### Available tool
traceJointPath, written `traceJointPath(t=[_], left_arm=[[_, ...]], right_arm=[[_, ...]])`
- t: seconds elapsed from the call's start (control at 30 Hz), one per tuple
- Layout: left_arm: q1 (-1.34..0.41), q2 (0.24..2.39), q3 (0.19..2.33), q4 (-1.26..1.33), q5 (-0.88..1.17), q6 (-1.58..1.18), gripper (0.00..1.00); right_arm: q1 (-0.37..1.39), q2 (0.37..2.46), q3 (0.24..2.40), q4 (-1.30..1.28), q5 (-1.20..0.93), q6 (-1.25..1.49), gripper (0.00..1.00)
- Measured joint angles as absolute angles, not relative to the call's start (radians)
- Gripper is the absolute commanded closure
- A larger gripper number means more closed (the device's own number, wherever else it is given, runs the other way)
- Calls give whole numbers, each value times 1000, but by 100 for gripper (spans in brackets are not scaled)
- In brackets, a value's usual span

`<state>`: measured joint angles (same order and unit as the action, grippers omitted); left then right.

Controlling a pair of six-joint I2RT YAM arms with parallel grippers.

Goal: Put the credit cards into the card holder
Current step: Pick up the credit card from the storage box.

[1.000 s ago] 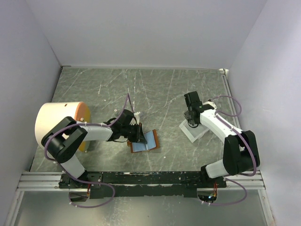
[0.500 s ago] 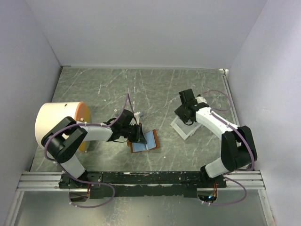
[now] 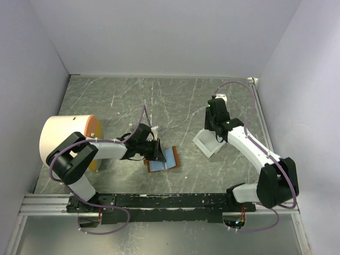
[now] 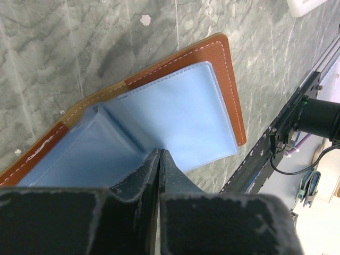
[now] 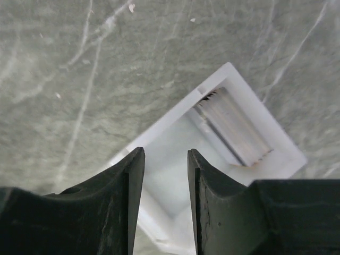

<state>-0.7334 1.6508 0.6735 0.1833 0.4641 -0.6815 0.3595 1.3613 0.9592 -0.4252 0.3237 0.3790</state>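
The card holder lies open on the table, brown leather outside and light-blue lining inside. My left gripper is shut at its near edge, and a raised fold of the lining runs up into the closed fingertips. My right gripper hangs open over the white tray, with nothing between its fingers. A stack of thin credit cards stands edge-on at the far end of the tray.
A large cream and orange cylinder stands at the left by the left arm's base. A metal rail runs along the near edge. White walls close in the table on three sides.
My right gripper has opened and drawn back from the white tray, which slid a little to the left. The left gripper and card holder have stayed put.
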Motion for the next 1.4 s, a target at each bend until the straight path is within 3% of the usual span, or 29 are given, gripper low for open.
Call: traceJointPath(t=[0.17,0.57,1.4], left_arm=[[-733,1651,673,183,466,-681,87],[-733,1651,640,220,471,-696,88],[-733,1649,631,236,474,-700,88]], right_arm=[[359,1308,856,-360,339,115,62],[351,1486,828,-279,381,-192,55],[352,1537,775,-98,544,-405,60]])
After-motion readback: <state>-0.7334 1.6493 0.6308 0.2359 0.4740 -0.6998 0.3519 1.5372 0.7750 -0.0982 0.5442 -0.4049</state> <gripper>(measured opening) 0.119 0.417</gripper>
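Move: The credit cards in the storage box lie about 3 cm ahead of the right hand, 6 cm to its right and 9 cm below. The box's middle is roughly 1 cm back, 2 cm right and 10 cm down; the card holder is some 13 cm back, 20 cm left and 11 cm lower. For the left hand, the cards are about 16 cm ahead and 25 cm right, nearly level. Bring the open right gripper down about 6 cm and as far to the right, dropping first with a slight pull back, then easing forward again over the storage box towards the cards. Meanwhile roll it some 45 degrees counter-clockwise to line the fingers up with the stack, keeping them not quite half open. Leave the left fingers resting on the card holder. ##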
